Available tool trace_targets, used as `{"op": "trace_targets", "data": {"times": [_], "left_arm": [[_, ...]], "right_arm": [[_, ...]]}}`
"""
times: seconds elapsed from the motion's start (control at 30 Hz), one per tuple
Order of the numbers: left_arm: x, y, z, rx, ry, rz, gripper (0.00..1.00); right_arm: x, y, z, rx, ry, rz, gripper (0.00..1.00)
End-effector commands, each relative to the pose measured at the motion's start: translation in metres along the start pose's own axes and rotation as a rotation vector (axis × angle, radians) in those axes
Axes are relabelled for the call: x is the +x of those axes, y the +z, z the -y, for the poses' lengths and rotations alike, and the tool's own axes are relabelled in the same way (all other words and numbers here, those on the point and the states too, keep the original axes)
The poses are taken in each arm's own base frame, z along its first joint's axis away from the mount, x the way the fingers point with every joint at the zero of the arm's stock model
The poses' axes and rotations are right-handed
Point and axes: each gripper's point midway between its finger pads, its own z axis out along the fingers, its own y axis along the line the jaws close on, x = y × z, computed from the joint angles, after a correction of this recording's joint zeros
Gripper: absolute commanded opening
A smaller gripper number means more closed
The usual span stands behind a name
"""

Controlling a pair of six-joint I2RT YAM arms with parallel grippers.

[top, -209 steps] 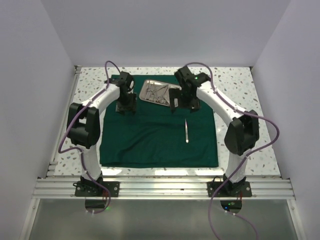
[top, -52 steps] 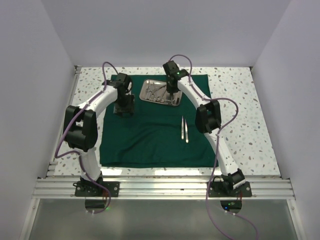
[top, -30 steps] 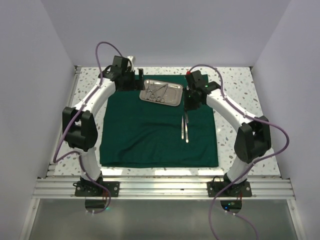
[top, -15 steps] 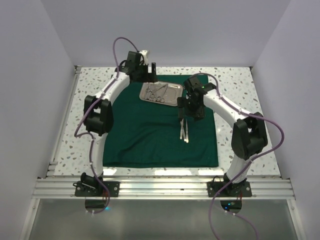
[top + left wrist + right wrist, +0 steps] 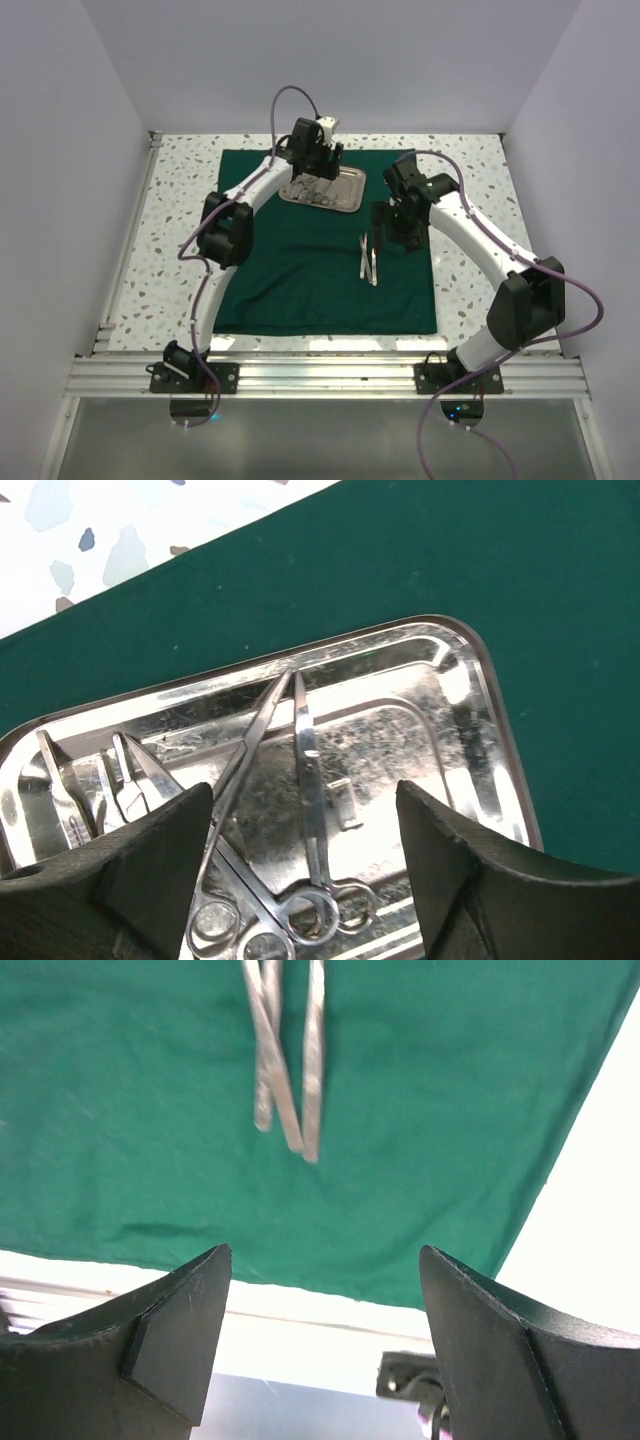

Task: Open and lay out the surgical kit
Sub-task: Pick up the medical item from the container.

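Note:
The dark green cloth (image 5: 280, 270) lies spread flat on the table. The shiny steel tray (image 5: 350, 196) sits at its back middle. In the left wrist view the tray (image 5: 482, 680) holds two scissor-like instruments (image 5: 308, 770) and several more at its left end (image 5: 85, 790). My left gripper (image 5: 316, 172) hovers over the tray, open and empty (image 5: 305, 865). Three slim silver tweezers (image 5: 368, 260) lie on the cloth, two of them crossed, also in the right wrist view (image 5: 285, 1070). My right gripper (image 5: 388, 232) is just right of them above the cloth, open and empty (image 5: 325, 1340).
White speckled tabletop (image 5: 480, 250) surrounds the cloth. An aluminium rail (image 5: 320, 375) runs along the near edge, and it also shows in the right wrist view (image 5: 300, 1320). Grey walls close in the left, right and back. The cloth's left half is bare.
My left gripper has swung right from the cloth's back left corner to above the tray. My right gripper has drifted right and nearer, away from the tweezers.

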Motion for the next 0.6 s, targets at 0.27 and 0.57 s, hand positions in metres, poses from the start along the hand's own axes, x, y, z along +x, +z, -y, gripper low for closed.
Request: {"op": "trace_targets", "data": {"times": [0.27,0.57], "left_arm": [[0.003,0.04,-0.033,-0.102,0.051,0.051,0.73],[0.046,0.052,-0.04,-0.121,0.032,-0.059,0.21]], "right_arm": [[0.036,-0.005,0.018,0.053,0.07,-0.046,0.78],[0.039,-0.001,0.02,0.065,0.073,-0.055,0.77]]}}
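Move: The medical item, a long looped clamp in the steel tray, lies about 3 cm ahead of the open left fingers, 1 cm to their left and 6 cm below. At that height a second clamp leans against its tip, its middle 4 cm ahead and 3 cm left of the hand; crossed scissors lie 3 cm ahead, 5 cm left, and small tweezers 5 cm ahead, 7 cm left. From the right hand the clamp is some 31 cm ahead, 13 cm left and 12 cm lower. The left fingertips close round the shaft of the long clamp in the tray and pinch it near its middle. To get there the left hand sinks about 5 cm while pushing some 3 cm forward, rolling slightly, then settles as its fingers shut most of the way. Meanwhile the empty, open right hand draws back about 3.5 cm, drifting right and down, farther from the tray. ##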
